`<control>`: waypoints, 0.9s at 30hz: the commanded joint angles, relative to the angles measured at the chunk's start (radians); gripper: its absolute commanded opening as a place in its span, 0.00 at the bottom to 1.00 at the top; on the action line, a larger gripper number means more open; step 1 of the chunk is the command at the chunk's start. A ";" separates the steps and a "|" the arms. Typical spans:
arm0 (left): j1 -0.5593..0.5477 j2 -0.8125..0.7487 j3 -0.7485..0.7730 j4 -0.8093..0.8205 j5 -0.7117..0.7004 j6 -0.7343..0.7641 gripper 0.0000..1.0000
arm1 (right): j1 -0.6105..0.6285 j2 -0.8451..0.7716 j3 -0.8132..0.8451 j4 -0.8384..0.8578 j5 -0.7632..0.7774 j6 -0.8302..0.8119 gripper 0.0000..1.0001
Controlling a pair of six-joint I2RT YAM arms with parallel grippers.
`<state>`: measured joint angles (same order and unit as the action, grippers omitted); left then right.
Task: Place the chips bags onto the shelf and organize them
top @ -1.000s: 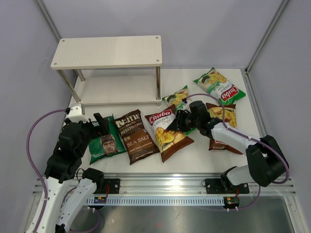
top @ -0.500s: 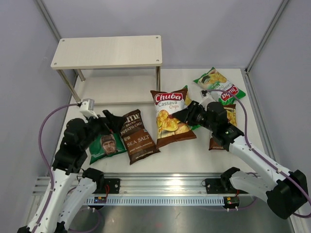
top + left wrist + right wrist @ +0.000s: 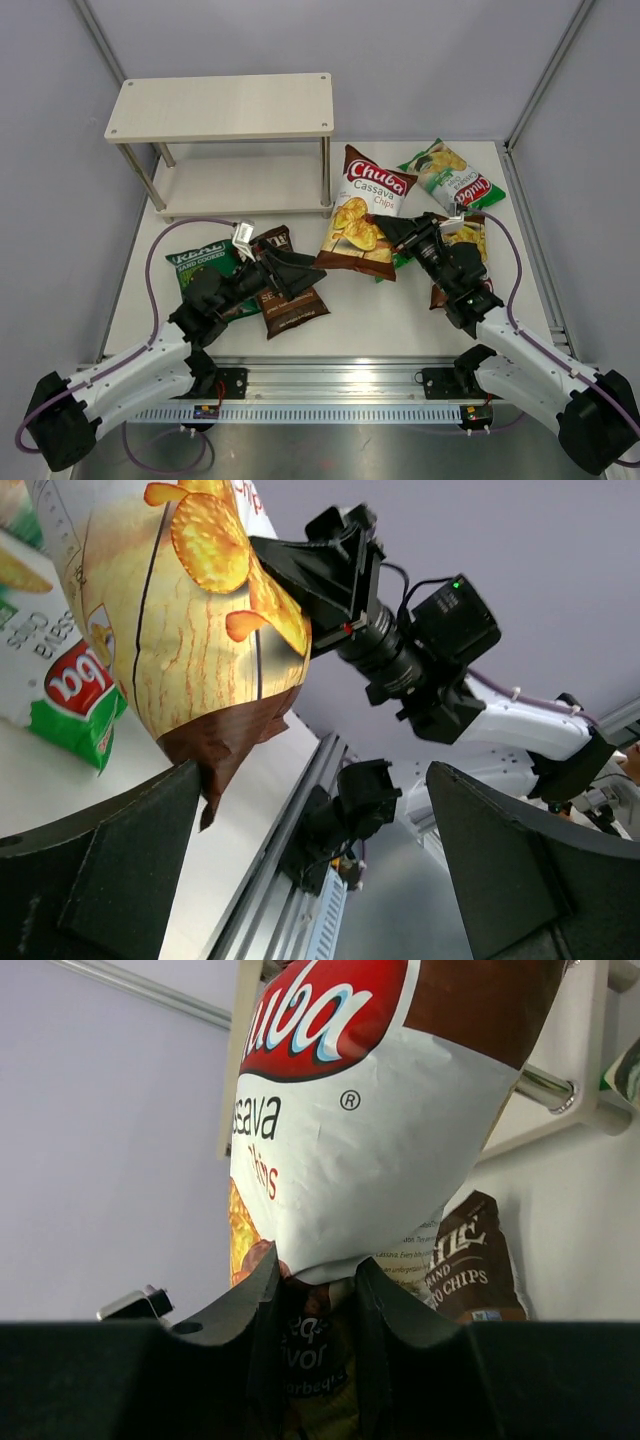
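Observation:
My right gripper (image 3: 392, 232) is shut on the right edge of a brown Chuba Cassava chips bag (image 3: 365, 208) and holds it upright above the table, just right of the shelf (image 3: 220, 106). In the right wrist view the bag (image 3: 370, 1130) rises from between my fingers (image 3: 258, 1295). My left gripper (image 3: 308, 272) is open and empty above the Kettle Sea Salt bag (image 3: 292, 305); its view faces the held bag (image 3: 190, 630). A dark green bag (image 3: 203, 264) lies left of the Kettle bag. A green Chuba bag (image 3: 456, 178) lies at the back right, and another brown bag (image 3: 465, 238) lies under my right arm.
The two-tier shelf has a lower board (image 3: 240, 185) and thin metal legs (image 3: 326, 172). A second green bag (image 3: 60, 680) lies flat beneath the lifted one. Enclosure walls stand at the left, the right and the back. A metal rail (image 3: 340, 378) runs along the near edge.
My right gripper has lifted the brown Chuba bag off the table and carried it back toward the shelf. My left arm has swung right and stretched high over the Kettle bag.

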<state>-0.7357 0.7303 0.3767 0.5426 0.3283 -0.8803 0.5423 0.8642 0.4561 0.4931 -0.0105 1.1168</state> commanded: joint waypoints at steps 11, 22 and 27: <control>-0.209 0.207 0.146 0.128 -0.351 0.145 0.99 | 0.008 -0.059 0.000 0.299 0.035 0.123 0.16; -0.258 0.210 0.189 0.011 -0.554 0.245 0.99 | 0.008 -0.142 -0.028 0.249 0.034 0.147 0.15; -0.263 0.215 0.130 0.235 -0.414 0.282 0.99 | 0.008 -0.126 -0.008 0.254 -0.012 0.155 0.15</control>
<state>-0.9916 0.9367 0.5224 0.5774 -0.1379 -0.6571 0.5430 0.7448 0.4198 0.6376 0.0315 1.2366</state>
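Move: The brown Cassava chips bag is already held in my right hand, its middle about 3 cm left of that hand and 2 cm ahead. From my open left hand the bag's middle lies about 13 cm ahead, 11 cm to the right and nearly level. From the left hand, the Sea Salt bag lies 9 cm ahead, 8 cm left, some 22 cm below. From the right hand, the green Cassava bag lies 15 cm straight ahead, equally far below. My right hand keeps its pinch on the Cassava bag and raises it about 6 cm, drifting back and a little right as the wrist rolls its left side up. Meanwhile I bring my left hand, fingers wide open, about 5 cm right and forward towards the bag's lower end, swinging its fingers some 15 degrees counter-clockwise; it doesn't close. ##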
